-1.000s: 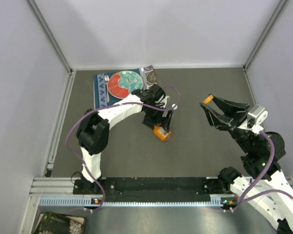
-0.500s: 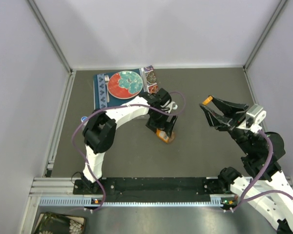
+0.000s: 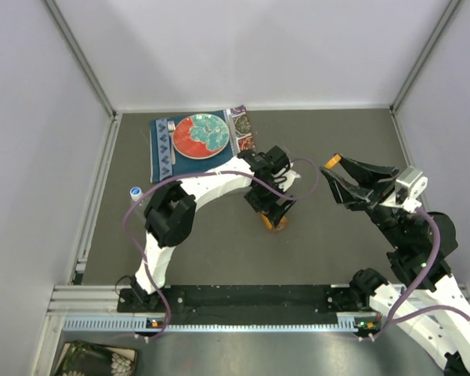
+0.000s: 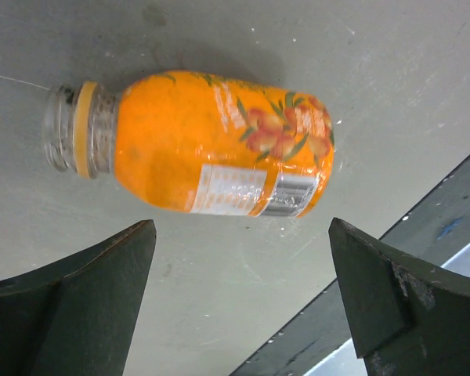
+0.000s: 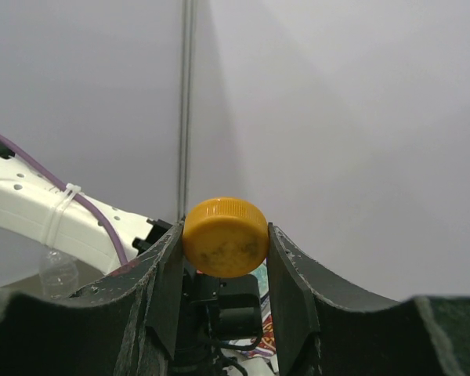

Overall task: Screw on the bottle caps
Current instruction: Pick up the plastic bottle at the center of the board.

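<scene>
A squat orange bottle (image 4: 219, 145) lies on its side on the grey table, its open neck (image 4: 63, 129) bare and pointing left in the left wrist view. My left gripper (image 4: 241, 231) hovers over it, open, the bottle just beyond its fingertips and nothing between them. From above, the bottle (image 3: 275, 223) peeks out under the left gripper (image 3: 272, 207). My right gripper (image 5: 223, 244) is shut on an orange bottle cap (image 5: 225, 235), held in the air to the right of the bottle (image 3: 333, 161). A clear bottle shows at the left of the right wrist view.
A red-and-teal plate (image 3: 200, 135) rests on a blue placemat (image 3: 160, 149) at the back. A small white-and-blue round thing (image 3: 135, 192) sits near the left wall. The black rail (image 3: 243, 298) runs along the near edge.
My left arm has swung to the right, and the orange bottle now shows a little further right and nearer. The small white-and-blue thing at the left has come into view. The right arm has held still.
</scene>
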`<state>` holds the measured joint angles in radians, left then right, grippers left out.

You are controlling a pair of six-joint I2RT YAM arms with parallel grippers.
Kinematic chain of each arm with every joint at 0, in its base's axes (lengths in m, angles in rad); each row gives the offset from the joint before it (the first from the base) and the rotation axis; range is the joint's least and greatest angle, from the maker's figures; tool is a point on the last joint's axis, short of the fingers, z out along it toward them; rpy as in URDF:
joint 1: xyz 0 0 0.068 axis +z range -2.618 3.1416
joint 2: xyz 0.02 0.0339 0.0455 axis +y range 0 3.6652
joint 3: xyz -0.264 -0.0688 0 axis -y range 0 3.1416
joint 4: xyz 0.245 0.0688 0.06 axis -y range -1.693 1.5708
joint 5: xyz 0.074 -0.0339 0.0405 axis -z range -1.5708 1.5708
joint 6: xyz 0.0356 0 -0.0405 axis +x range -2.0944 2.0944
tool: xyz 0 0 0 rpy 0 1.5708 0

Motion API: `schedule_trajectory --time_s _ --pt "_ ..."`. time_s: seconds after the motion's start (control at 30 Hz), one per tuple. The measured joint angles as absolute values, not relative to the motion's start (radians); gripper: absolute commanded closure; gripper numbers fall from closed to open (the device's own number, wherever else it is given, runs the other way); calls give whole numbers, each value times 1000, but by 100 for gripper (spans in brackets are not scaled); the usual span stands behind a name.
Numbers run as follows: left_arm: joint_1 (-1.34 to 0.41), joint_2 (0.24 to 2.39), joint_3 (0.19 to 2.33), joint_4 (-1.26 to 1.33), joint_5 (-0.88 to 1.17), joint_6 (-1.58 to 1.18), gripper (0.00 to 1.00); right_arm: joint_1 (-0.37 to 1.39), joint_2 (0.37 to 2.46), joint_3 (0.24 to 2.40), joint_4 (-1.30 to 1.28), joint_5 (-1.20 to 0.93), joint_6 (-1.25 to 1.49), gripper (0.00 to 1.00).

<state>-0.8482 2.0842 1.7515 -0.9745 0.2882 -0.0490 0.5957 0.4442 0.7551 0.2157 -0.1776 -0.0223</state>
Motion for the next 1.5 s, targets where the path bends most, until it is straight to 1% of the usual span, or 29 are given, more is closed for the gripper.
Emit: schedule_trajectory --time_s 0.37,0.43,0.5,0.57,0.63,0.8,0.9,1.03,1.23,1.33,1.5 --pt "-858 2082 1764 -1004 207 144 2 596 444 755 216 -178 12 65" --pt "-858 2096 1839 -1060 200 148 2 596 443 756 215 -178 14 65" --pt "-858 2125 1975 -1108 209 136 2 596 440 756 215 -178 16 65" --pt "-858 2140 2082 -1123 230 117 2 596 438 762 213 -178 19 65" --pt "-858 2134 2138 -1110 262 93 2 596 437 775 209 -178 20 65" --pt "-913 2122 2102 -1034 258 87 2 596 432 794 212 -179 20 64" --pt "-985 2170 2088 -1011 217 105 2 596 432 804 212 -181 20 64" --pt "-1056 2265 2087 -973 212 108 2 596 432 808 213 -184 20 64" --pt "-1058 2299 2073 -960 219 107 2 596 432 808 210 -184 20 64" --pt "-1050 2283 2004 -941 214 107 2 596 432 808 207 -184 20 64" --pt "-1043 2237 1821 -950 219 107 2 596 432 808 207 -184 20 64"
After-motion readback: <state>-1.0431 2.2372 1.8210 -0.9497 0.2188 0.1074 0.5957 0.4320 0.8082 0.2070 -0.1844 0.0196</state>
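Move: The orange plastic bottle lies on its side nearly under the left hand, about 1 cm ahead, 1 cm right and 5 cm below, its neck pointing forward-left. From that hand, the white cap sits roughly 13 cm ahead and 5 cm right, and a clear bottle about 12 cm ahead and 7 cm left, both on the table. From the raised right hand, the orange bottle is some 7 cm ahead, 14 cm left and 42 cm below. The orange bottle isn't gripped: the wide-open left hand rises about 9 cm, swings off it to the right and comes down beyond its base end, then eases left and back while sinking close to the table, turning some 20 degrees clockwise overall. The right hand keeps its hold on the yellow cap, rising about 2.5 cm and drawing slightly back. ##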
